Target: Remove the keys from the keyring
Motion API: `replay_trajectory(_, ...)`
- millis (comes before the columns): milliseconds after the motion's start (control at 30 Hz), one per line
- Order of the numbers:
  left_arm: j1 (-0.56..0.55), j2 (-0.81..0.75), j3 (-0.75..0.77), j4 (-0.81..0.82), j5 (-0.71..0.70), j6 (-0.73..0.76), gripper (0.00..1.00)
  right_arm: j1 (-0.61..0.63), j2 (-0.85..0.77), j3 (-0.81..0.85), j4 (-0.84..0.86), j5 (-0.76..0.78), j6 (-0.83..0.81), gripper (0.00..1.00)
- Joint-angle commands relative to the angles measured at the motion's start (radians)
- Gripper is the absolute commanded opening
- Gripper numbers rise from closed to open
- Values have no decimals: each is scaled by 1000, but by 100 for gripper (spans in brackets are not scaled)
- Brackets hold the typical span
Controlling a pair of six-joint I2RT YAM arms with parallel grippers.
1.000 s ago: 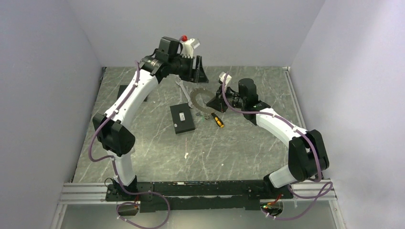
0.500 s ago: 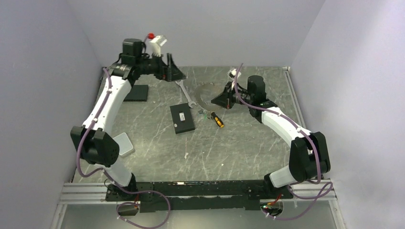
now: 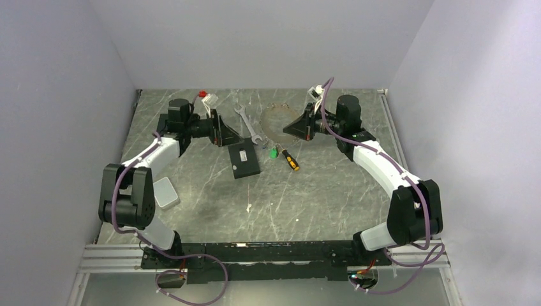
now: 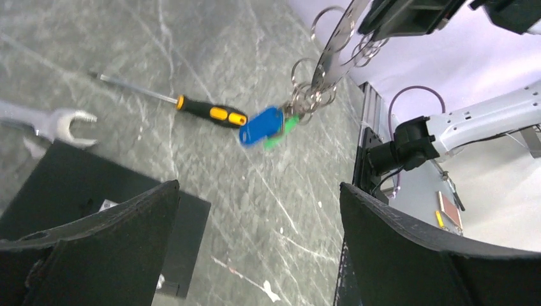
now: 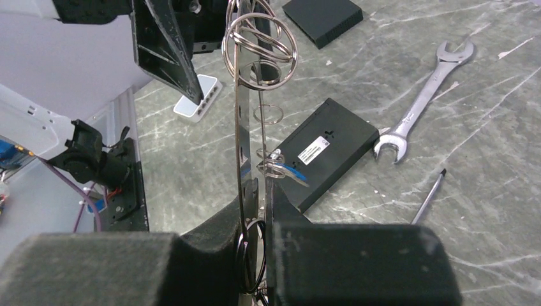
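Observation:
My right gripper (image 3: 298, 127) is shut on the edge of the keyring (image 3: 274, 118), a large dark grey metal ring held up off the table. In the right wrist view the keyring (image 5: 242, 127) stands edge-on between the fingers (image 5: 274, 204), with several small split rings (image 5: 258, 44) on it. The keys hang from those rings: a blue key (image 4: 261, 125) and a green key (image 4: 284, 127), the green key (image 3: 273, 152) dangling near the screwdriver. My left gripper (image 3: 223, 132) is wide open and empty, held up above the black box, facing the keys from the left.
A yellow-handled screwdriver (image 3: 290, 159) lies below the keys. A silver spanner (image 3: 246, 121) and a black box (image 3: 244, 158) sit between the arms. A white box (image 3: 164, 191) lies at the left. A second black box (image 5: 322, 16) shows in the right wrist view.
My left arm swung down and to the left from high at the back, and its jaws opened wide. My right gripper lifted the keyring up and back, staying shut on it.

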Motion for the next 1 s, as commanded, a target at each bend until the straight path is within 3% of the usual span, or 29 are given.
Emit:
replay_trajectory(0,-16,2,-26,461,111,-128,99,-6,-52,52,34,-56,23,0)
replay_trajectory(167,-98,44,-54,509,103,-46,99,-5,-38,63,47,-80,56,0)
replay_trajectory(467,-161,102,-105,654,48,26,88,-5,-28,70,67,-93,89,0)
replay_trajectory(700,-209,122,-125,685,17,90,65,-4,-19,74,87,-101,112,0)
replay_trajectory(967,-245,151,-108,671,-27,146,54,-5,-22,72,89,-102,115,0)
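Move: The keys hang below the keyring in the right gripper, about 12 cm to the right of the left hand, 3 cm back and 4 cm lower. From that hand the keyring plate is some 13 cm right, 3 cm ahead and 3 cm up. On the table, roughly 19 cm below, the black box is 6 cm ahead and 2 cm right, the screwdriver 8 cm ahead and 16 cm right. The right hand has the keys about 4 cm left, 3 cm back and 8 cm below. The left hand travels about 8.5 cm to the right, towards the hanging keys, lifting a couple of centimetres at first, then sinking past its starting height and drawing slightly back, while it rolls some 25 degrees with its forward side rising and its fingers swing clockwise to point nearly straight right. Its wide-open fingers narrow to a bit over half open around the line to the keys, with no touch to be seen yet, while the right hand keeps its pinch on the keyring and eases just over a centimetre up and back. ##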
